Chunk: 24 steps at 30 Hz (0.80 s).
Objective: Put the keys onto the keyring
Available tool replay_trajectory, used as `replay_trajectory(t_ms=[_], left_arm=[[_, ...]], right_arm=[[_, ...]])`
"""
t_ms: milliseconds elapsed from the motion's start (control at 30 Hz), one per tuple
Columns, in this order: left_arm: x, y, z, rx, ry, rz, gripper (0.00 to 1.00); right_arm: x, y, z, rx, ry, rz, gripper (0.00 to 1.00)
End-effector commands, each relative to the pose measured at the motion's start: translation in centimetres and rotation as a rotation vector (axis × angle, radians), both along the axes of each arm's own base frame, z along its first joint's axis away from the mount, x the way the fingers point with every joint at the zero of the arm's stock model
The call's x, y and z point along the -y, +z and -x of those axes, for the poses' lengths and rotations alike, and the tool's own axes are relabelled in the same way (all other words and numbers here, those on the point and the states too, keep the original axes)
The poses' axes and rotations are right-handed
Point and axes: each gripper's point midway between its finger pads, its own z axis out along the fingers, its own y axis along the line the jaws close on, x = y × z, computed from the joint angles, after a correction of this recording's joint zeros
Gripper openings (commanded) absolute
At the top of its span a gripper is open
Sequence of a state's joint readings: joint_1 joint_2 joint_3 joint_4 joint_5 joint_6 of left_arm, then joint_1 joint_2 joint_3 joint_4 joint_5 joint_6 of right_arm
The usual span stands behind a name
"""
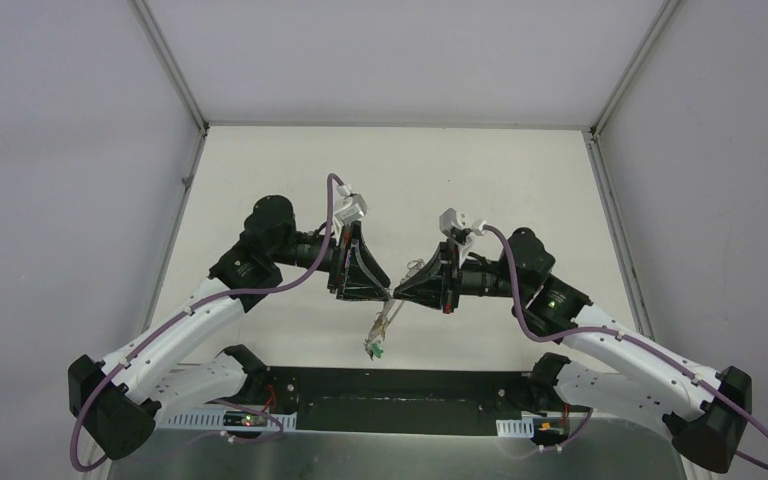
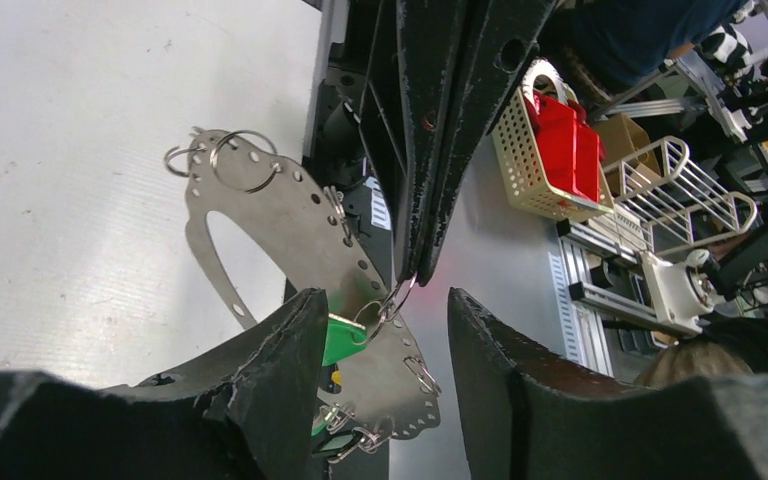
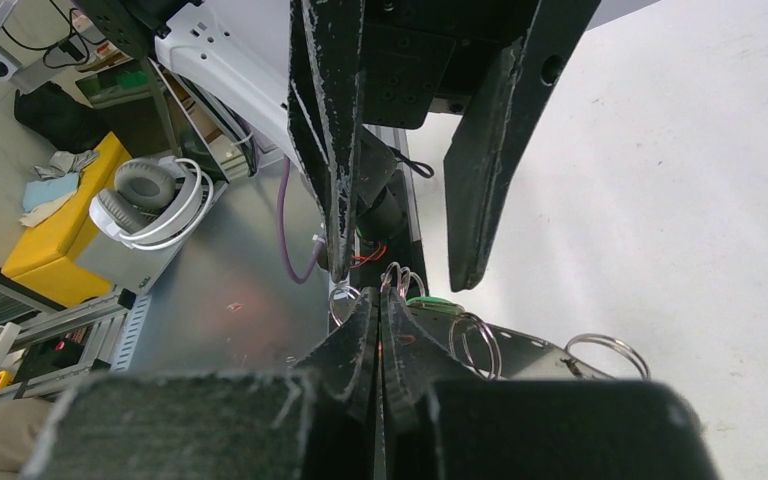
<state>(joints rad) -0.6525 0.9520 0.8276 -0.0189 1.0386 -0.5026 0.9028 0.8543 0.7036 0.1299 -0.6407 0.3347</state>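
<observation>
The keyring (image 2: 290,225) is a flat grey metal crescent with holes along its edge and small split rings (image 2: 245,160). It hangs in the air between both arms, also seen as keyring (image 1: 384,325). My right gripper (image 3: 380,300) is shut on one split ring at the keyring's edge; its tips show as right gripper (image 2: 417,272). The green key (image 2: 342,338) hangs from that ring, just behind my left finger; a speck of the yellow key (image 2: 334,377) shows below it. My left gripper (image 2: 385,300) is open, its jaws either side of the right gripper's tips and the ring.
The black base plate (image 1: 400,390) lies right below the hanging keys. Off the table are a white basket with red items (image 2: 550,150), a wire rack (image 2: 680,190), headphones (image 3: 150,200) and a yellow box (image 3: 60,240). Grey walls enclose the white table (image 1: 400,180).
</observation>
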Motion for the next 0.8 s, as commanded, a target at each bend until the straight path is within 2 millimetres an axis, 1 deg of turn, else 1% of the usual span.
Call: replay_trajectory(t_ms=[0, 67, 167, 300, 600, 733, 767], left_arm=[[-0.3, 2.7, 0.9, 0.081, -0.065, 0.072, 0.45], [-0.3, 2.6, 0.8, 0.079, -0.06, 0.07, 0.37], [-0.4, 2.3, 0.8, 0.073, -0.053, 0.066, 0.34], [-0.3, 1.9, 0.4, 0.068, -0.028, 0.06, 0.26], [-0.8, 2.0, 0.1, 0.152, 0.036, 0.069, 0.0], [-1.3, 2.0, -0.1, 0.182, 0.076, 0.056, 0.0], [-1.4, 2.1, -0.1, 0.189, 0.082, 0.05, 0.0]], right_arm=[[0.0, 5.0, 0.1, 0.092, 0.007, -0.121, 0.0], [0.0, 5.0, 0.0, 0.091, 0.001, -0.12, 0.0], [0.0, 5.0, -0.1, 0.093, -0.004, -0.12, 0.0], [0.0, 5.1, -0.2, 0.093, -0.008, -0.122, 0.0], [-0.1, 4.9, -0.4, 0.088, -0.013, -0.117, 0.0], [-0.3, 4.6, -0.5, 0.081, -0.011, -0.107, 0.0], [-0.4, 4.5, -0.5, 0.078, -0.009, -0.105, 0.03]])
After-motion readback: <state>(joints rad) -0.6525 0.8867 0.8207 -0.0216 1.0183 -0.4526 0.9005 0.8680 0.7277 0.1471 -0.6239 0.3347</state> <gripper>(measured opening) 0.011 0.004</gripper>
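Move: The left fingers, half open, stand around the small ring that pokes out of the shut right fingertips, about 1 cm to the left hand's right, level with it in reach and height; from the right hand it lies some 1 cm left. From the left hand, the bigger rings at the metal plate's far end are about 5 cm ahead, 5 cm right and 4 cm below, and the green tag roughly 12 cm back, 2 cm left and 6 cm lower. Nearly in place, the left hand eases back about half a centimetre, then closes fully from half open and pinches the small ring against the right hand's continuing grip. With its fingers shut, the left hand draws slightly left and ends roughly 1 cm higher, tilting some 5 degrees; the right hand, still shut, also rises about 1 cm. ##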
